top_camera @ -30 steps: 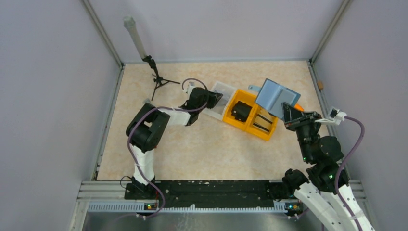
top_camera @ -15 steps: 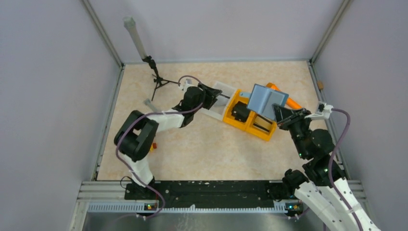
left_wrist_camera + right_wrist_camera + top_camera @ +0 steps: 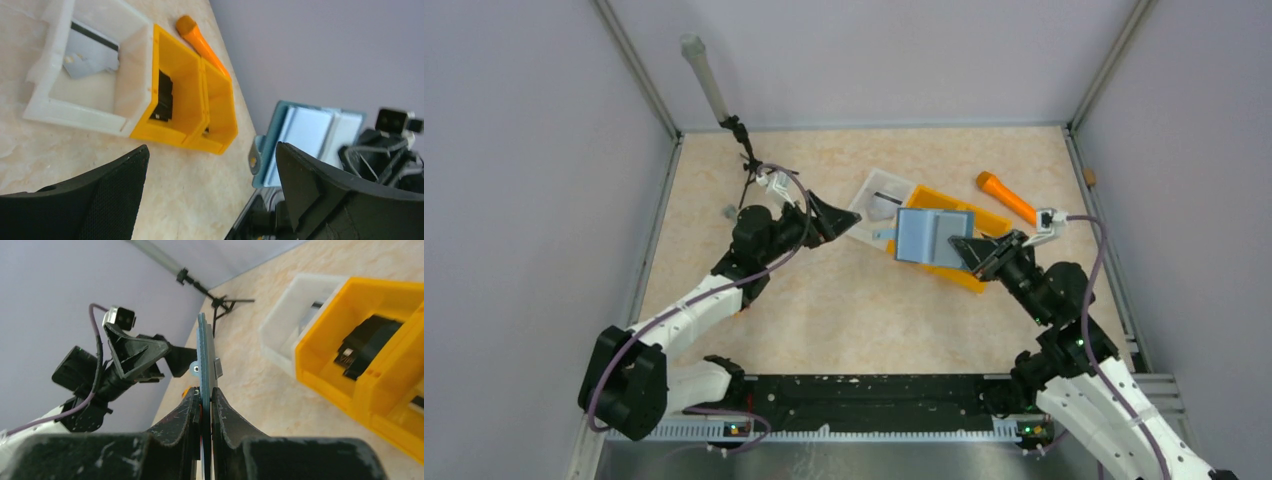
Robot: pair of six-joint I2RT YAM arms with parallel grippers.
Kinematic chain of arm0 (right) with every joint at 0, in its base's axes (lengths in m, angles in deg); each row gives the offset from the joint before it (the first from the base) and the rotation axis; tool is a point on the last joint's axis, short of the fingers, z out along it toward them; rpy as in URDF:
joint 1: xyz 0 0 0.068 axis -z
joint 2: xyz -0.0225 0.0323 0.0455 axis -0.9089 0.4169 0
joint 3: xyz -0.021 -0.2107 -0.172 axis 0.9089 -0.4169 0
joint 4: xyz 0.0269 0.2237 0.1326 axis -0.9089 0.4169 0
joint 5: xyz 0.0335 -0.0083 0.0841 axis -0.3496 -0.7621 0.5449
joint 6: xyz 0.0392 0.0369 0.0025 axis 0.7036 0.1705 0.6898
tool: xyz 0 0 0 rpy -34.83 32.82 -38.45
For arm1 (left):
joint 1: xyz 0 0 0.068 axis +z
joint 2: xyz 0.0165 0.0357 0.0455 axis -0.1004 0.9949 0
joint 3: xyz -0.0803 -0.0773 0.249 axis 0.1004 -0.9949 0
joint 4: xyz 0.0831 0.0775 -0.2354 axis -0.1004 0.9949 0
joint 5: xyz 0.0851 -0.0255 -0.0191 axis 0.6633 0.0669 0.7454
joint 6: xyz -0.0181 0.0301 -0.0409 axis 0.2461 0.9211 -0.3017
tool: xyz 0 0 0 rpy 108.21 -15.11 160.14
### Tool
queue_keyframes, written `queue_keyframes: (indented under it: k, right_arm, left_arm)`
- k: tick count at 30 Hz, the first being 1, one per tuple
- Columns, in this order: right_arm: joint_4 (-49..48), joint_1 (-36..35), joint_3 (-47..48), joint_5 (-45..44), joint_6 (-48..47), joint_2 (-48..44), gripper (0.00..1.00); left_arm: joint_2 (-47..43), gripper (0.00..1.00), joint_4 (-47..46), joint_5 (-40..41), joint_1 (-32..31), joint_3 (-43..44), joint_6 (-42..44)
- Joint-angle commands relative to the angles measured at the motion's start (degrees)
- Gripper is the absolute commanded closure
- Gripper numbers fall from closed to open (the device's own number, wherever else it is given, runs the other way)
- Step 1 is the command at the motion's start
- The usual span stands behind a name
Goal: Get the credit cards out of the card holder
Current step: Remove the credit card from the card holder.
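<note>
The teal-blue card holder [image 3: 929, 237] hangs in the air over the orange bin, its lighter blue inside facing the left arm. My right gripper [image 3: 965, 249] is shut on its right edge. In the right wrist view the card holder [image 3: 203, 352] stands edge-on, pinched between both fingers. My left gripper [image 3: 839, 212] is open and holds nothing, a short way left of the holder. From the left wrist the card holder [image 3: 305, 140] shows past my right finger. A pale grey card with a dark stripe [image 3: 90, 55] lies in the white tray.
The white tray [image 3: 870, 190] and the orange divided bin [image 3: 972, 279] sit side by side mid-table; the bin holds a black part [image 3: 367, 345]. An orange tool [image 3: 1005, 197] lies behind the bin. A small black tripod [image 3: 746, 160] stands at the back left.
My left gripper opened and pulled back left from the white tray. My right gripper carried the card holder left and nearer, over the orange bin.
</note>
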Motion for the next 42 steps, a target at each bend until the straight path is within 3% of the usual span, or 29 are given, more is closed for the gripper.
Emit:
queue_keyframes:
  k: [1, 8, 15, 19, 22, 27, 29, 30, 32, 34, 37, 42]
  right_arm:
    - [-12.2, 0.5, -4.7, 12.9, 7.6, 3.1, 1.00]
    - [-29.4, 0.5, -10.8, 25.5, 17.1, 10.6, 1.00]
    - [-35.7, 0.5, -13.1, 28.2, 20.8, 13.0, 1.00]
    - [-38.4, 0.4, -13.5, 30.0, 22.3, 14.9, 1.00]
    - [-38.5, 0.0, -13.5, 30.0, 21.8, 15.8, 1.00]
    - [-33.8, -1.9, -12.4, 27.0, 17.5, 15.4, 1.00]
    - [-30.8, -2.6, -11.7, 25.6, 14.2, 15.6, 0.98]
    - [-29.1, -3.0, -11.1, 25.0, 12.8, 15.6, 0.92]
    - [-25.3, -3.5, -10.1, 24.2, 10.5, 15.9, 0.71]
    - [-22.7, -3.7, -9.3, 24.1, 8.8, 16.0, 0.55]
    - [-20.1, -3.8, -8.4, 24.4, 7.2, 15.3, 0.44]
    - [-17.6, -3.8, -8.5, 24.1, 5.2, 13.4, 0.44]
  left_arm:
    - [-3.9, 0.01, -5.8, -12.8, 0.7, -4.6, 6.6]
    - [-7.7, 0.01, -9.3, -19.7, 0.8, -7.8, 6.9]
    - [-3.6, 0.01, -12.3, -26.9, 0.7, -8.0, 4.7]
    - [-0.1, 0.02, -20.8, -30.4, 0.7, -9.1, -0.7]
    - [1.4, 0.16, -29.2, -33.0, 0.7, -10.2, -5.5]
    - [3.0, 0.53, -32.5, -35.9, 0.8, -11.4, -7.8]
    - [3.1, 0.72, -31.3, -35.6, 0.7, -12.1, -6.6]
    - [3.0, 0.82, -29.8, -35.2, 0.8, -12.4, -5.5]
    - [2.6, 1.00, -25.0, -33.9, 0.7, -12.1, -2.5]
    - [1.7, 1.00, -19.2, -31.8, 0.7, -11.8, 0.6]
    - [0.6, 1.00, -13.5, -29.7, 0.7, -11.3, 3.0]
    - [0.2, 1.00, -12.5, -29.0, 0.7, -11.4, 2.7]
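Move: The card holder, open and gripped at its right edge by the right hand, has its middle about 15 cm to the left hand's right, 6 cm back and some 4 cm above it. From the right hand, that middle is 6 cm left, 2 cm ahead and about level in height. Below the right hand by roughly 19 cm, the orange box lies 13 cm ahead and 3 cm right, and the white tray 20 cm ahead and 13 cm left. Pass the card holder across: bring the right gripper left and down about 8 cm each way, turning some 30 degrees counter-clockwise, while the open left gripper draws back about 10 cm and turns clockwise as much to meet the holder's left edge. Shut the left fingers on that edge, then open the right ones about halfway as both hands sink a few centimetres. ##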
